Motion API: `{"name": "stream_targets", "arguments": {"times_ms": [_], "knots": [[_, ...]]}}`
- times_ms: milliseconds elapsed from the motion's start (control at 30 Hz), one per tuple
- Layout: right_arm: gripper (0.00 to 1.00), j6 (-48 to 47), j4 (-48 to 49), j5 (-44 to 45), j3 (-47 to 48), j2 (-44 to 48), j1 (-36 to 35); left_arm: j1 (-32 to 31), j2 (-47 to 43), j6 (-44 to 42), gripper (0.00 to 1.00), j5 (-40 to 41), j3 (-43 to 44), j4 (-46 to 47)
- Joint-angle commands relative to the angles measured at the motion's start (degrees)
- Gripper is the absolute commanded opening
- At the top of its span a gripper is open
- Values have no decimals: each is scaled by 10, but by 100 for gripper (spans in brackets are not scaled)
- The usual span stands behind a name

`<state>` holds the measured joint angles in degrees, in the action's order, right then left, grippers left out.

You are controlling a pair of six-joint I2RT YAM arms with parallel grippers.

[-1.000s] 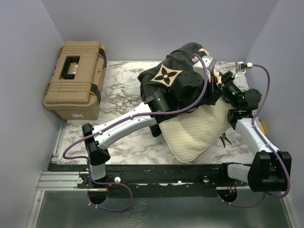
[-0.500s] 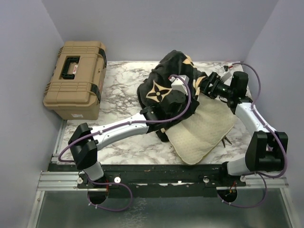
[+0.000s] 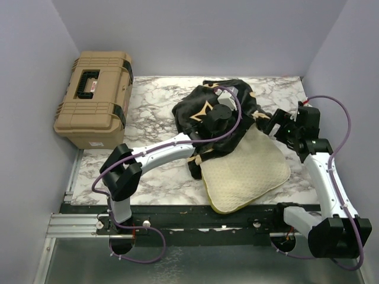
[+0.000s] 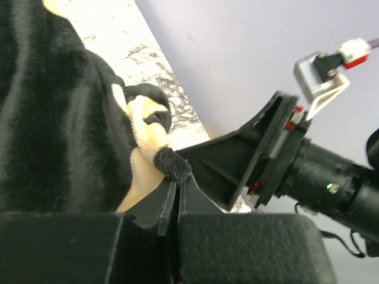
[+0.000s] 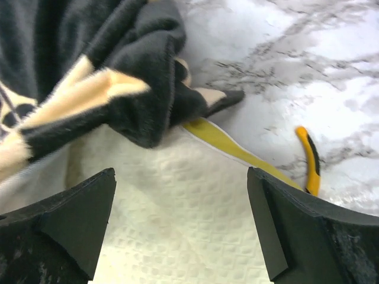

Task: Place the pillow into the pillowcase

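The pillowcase (image 3: 204, 109), black plush with tan motifs, lies bunched over the far end of the cream pillow (image 3: 246, 171). The rest of the pillow lies bare on the table, its yellow band (image 5: 225, 142) showing. My left gripper (image 3: 241, 116) is shut on a tuft of the pillowcase's edge (image 4: 172, 165). My right gripper (image 3: 266, 121) is open and empty just right of the pillowcase. Its jaws hover wide apart over the quilted pillow (image 5: 177, 231), and the pillowcase (image 5: 89, 77) hangs just beyond them. The right gripper also shows in the left wrist view (image 4: 237, 160), close ahead of the left fingers.
A tan toolbox (image 3: 95, 97) stands at the far left of the marble table (image 3: 148, 97). An orange-handled tool (image 5: 309, 160) lies on the marble beside the pillow's right edge. Grey walls close in the back and both sides.
The pillowcase has come down from a raised bundle and leftward with the left gripper. The right gripper has pulled away to the right and is open. The pillow lies flatter.
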<state>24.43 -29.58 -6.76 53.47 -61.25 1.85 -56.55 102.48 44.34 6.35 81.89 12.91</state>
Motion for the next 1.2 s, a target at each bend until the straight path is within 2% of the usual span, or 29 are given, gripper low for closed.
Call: {"name": "stream_targets", "arguments": {"times_ms": [0,167,267,333,367,433,467,633,733,900,1000,1067,1100,1167], "knots": [[98,9,-51,60,-48,3,4,5,4,-15,0,-46,53,47],[97,10,24,-71,-114,-36,20,8,17,-14,0,-81,80,41],[90,1,73,-175,-134,-66,20,8,27,-12,0,-108,101,27],[58,5,122,-249,-143,-73,20,8,30,-10,0,-121,117,18],[36,15,148,-284,-144,-75,20,8,32,-10,0,-128,123,15],[8,47,202,-337,-138,-73,20,6,33,-14,0,-135,136,2],[1,65,229,-356,-132,-69,20,3,31,-21,0,-131,144,-7],[0,191,380,-405,-103,-68,20,-36,16,-101,0,-69,179,-74],[0,295,537,-437,-117,-103,20,-59,10,-113,0,-42,188,-84],[0,446,820,-477,-121,-200,19,-75,26,-91,0,-62,215,-108],[0,519,921,-468,-123,-249,19,-78,40,-82,0,-82,233,-124],[0,518,915,-472,-116,-283,19,-79,46,-77,0,-94,241,-123],[2,497,869,-482,-103,-299,19,-79,46,-77,0,-88,243,-122],[9,391,713,-504,-64,-316,19,-80,44,-81,0,-70,238,-122]]}}
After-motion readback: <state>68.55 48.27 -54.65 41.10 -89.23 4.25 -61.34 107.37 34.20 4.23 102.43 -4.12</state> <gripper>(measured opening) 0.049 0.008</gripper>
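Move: The right hand, open and empty, has the part of the pillow it will pinch, beside the pillowcase mouth, about 3 cm back, 4 cm left and 10 cm below. The pillowcase's middle is some 8 cm ahead, 17 cm left and 9 cm lower; the pliers are 3 cm back, 6 cm right and 17 cm down. For the left hand, already holding the case rim, that pillow part is 4 cm right, 3 cm back and 15 cm below. Down and slightly back goes the open right hand, about 10 cm onto the pillow; veering left, it shuts on the surface beside the case mouth, then lifts the pinched part up, forward and left towards the case, rolling some 50 degrees, left side up. The left hand keeps its pinch on the rim, drawing it about 5 cm up, right and back towards the pillow. ##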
